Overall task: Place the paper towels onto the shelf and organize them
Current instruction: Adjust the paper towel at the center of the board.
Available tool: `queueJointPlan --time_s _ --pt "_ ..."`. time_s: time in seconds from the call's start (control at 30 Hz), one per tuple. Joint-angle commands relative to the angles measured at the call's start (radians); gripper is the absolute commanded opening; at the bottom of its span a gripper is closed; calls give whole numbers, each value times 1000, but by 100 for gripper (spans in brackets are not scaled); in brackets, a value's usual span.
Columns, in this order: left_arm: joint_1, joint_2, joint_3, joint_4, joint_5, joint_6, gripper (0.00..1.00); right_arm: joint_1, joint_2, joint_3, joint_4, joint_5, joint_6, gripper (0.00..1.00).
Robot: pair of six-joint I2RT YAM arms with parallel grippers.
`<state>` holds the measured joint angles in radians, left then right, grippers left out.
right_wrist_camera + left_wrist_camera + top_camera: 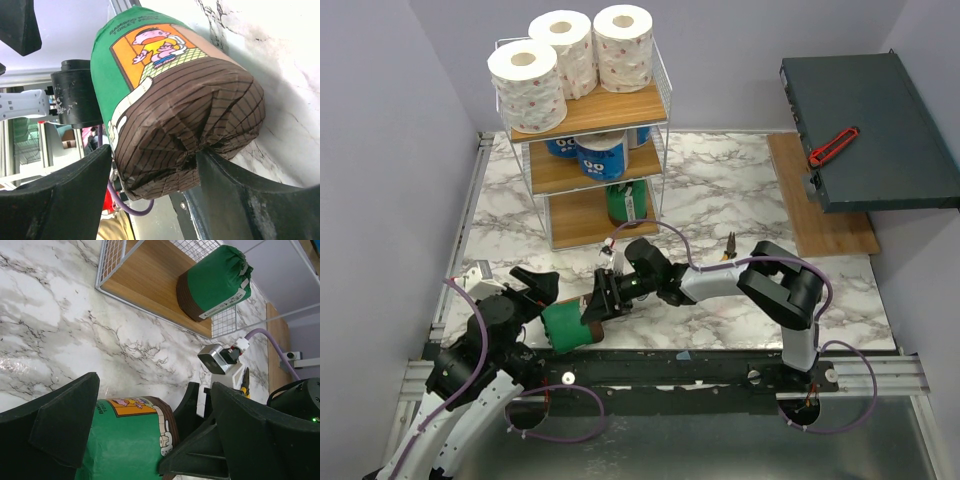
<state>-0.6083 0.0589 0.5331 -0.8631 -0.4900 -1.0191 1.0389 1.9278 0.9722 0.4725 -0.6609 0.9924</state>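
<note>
A green-wrapped paper towel roll [563,327] [130,440] [165,75] with one brown end lies on its side at the table's near edge. My left gripper [535,285] [154,390] is open and is held above it to the left. My right gripper [604,298] [154,152] is at its brown end, one finger pressed into the core hollow and the other just outside the wall with a thin gap. The shelf [610,108] [150,280] stands at the far left. It holds three white speckled rolls [565,50] on top, blue rolls [601,155] in the middle and a green roll [625,203] [212,282] at the bottom.
A dark flat box [870,130] with a red tool [833,146] on it sits raised at the far right, above a wooden board [820,210]. Small yellow-handled pliers [729,247] lie on the marble near the right arm's elbow.
</note>
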Motion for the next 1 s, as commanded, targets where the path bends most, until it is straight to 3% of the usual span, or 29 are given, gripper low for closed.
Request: queueJointPlan --time_s 0.0,0.23,0.4,0.77,0.97 --pt "3 4 -7 -7 4 -7 97 13 25 34 3 -23 14 68" --pt "2 5 -9 -4 5 -7 97 14 3 17 2 4 11 47" --pt "3 5 -12 1 7 -10 97 6 -43 -13 3 34 1 39" --pt "3 8 -47 98 88 53 97 -156 -342 -296 -61 106 -41 39" --pt "3 96 -97 300 378 165 99 -194 -504 -398 -207 195 -145 41"
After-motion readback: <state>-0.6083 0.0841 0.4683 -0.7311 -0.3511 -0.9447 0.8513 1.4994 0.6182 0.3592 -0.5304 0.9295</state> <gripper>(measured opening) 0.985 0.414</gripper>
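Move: The green paper towel roll lies with its brown end at the right gripper's open fingers, its middle about 5 cm to the left, 1 cm back and 3 cm lower. The shelf's bottom board is some 22 cm straight ahead, with the green roll on it about 25 cm ahead and 7 cm right; the pliers lie roughly 15 cm ahead and 28 cm right. From the left gripper the loose roll is about 6 cm right, 4 cm back and 12 cm below. Close the right gripper from wide to about half open to pinch the brown end of the roll, staying in place meanwhile. Then drag the roll about 11 cm to the right and some 4 cm forward, turning the wrist roughly 15 degrees clockwise. At the very end swing the open, empty left gripper about 3 cm to the right. ##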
